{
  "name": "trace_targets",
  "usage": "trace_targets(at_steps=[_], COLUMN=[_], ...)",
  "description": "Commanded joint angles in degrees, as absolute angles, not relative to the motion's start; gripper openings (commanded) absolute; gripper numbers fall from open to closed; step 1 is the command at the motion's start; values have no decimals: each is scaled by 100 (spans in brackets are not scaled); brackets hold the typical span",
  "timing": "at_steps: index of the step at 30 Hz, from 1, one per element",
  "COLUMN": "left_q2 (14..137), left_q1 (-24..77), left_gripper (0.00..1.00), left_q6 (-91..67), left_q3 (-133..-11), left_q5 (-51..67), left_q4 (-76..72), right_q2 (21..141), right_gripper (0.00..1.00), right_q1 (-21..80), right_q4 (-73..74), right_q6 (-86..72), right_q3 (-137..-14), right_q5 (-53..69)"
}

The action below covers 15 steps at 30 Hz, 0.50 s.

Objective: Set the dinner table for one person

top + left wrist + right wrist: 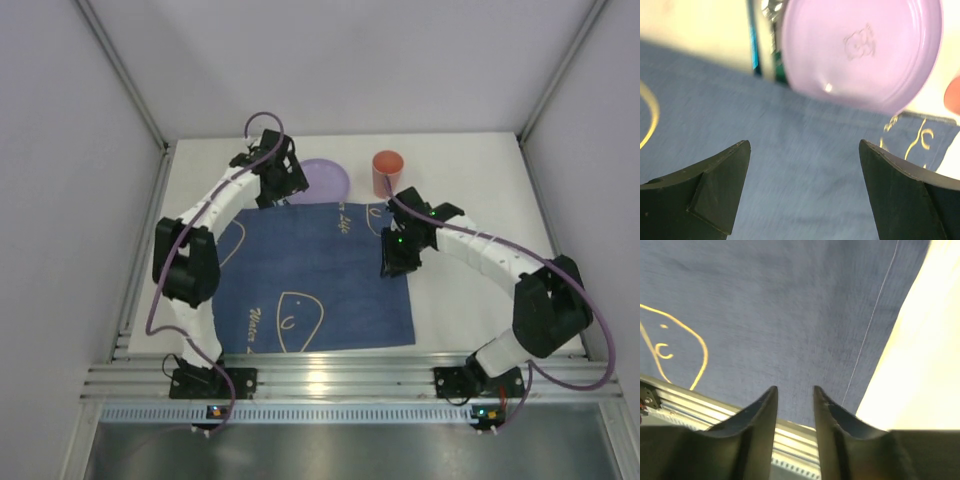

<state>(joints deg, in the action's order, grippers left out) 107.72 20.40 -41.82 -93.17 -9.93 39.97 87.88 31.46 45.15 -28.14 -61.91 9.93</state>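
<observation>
The white dinner table point(470, 185) carries a dark blue cloth point(320, 280) with pale line drawings. A lilac plate point(328, 178) lies at the cloth's far edge, and a red cup point(387, 172) stands to its right. My left gripper point(278, 190) hovers over the cloth's far left corner, open wide and empty point(802, 142). In the left wrist view the plate point(860, 50) is just ahead, beyond the cloth point(790, 125). My right gripper point(393, 262) hangs above the cloth's right edge, slightly open and empty point(794, 388) over the cloth point(790, 300).
Silver items with blue and green parts, perhaps cutlery point(765, 35), lie left of the plate. The cup's edge point(954, 95) shows at the right of the left wrist view. An aluminium rail point(330, 375) runs along the near edge. Grey walls enclose the table.
</observation>
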Motion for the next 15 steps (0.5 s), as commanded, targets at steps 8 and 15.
trace_targets(at_steps=[8,15], left_q2=[12453,12902], left_q1=[1750,1600], left_gripper=[93,91], left_q6=[-3797,-3806], left_q3=[-11066,-11171], left_q5=[-703,-466], left_q4=[3876,3578], right_q2=[7849,7927], right_gripper=[56,54], right_q1=[2611,1969], right_q4=[5642,5634], right_q6=[-2400,-2093], right_q3=[-7075,-6759], right_q5=[351,430])
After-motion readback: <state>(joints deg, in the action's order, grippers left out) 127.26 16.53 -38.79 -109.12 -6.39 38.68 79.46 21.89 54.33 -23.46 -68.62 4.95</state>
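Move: From the left hand, the plate's middle lies about 16 cm ahead, 7 cm to the right and 13 cm below. Next to the plate, the spoon is some 10 cm ahead and 2 cm left of the hand, the fork 14 cm ahead and 6 cm left; the cup stands 15 cm ahead and 26 cm right. From the right hand, the cup is roughly 36 cm straight ahead, the plate 37 cm ahead and 20 cm left. Bring the wide-open left gripper forward about 7 cm over the mat's far edge and down some 6 cm towards the plate's left rim, running forward first, then mainly sinking, fingers still slanting forward and down. Meanwhile raise the empty right gripper about 7 cm off the mat, open its fingers to roughly half, then swing it 6 cm right, easing slightly forward. ##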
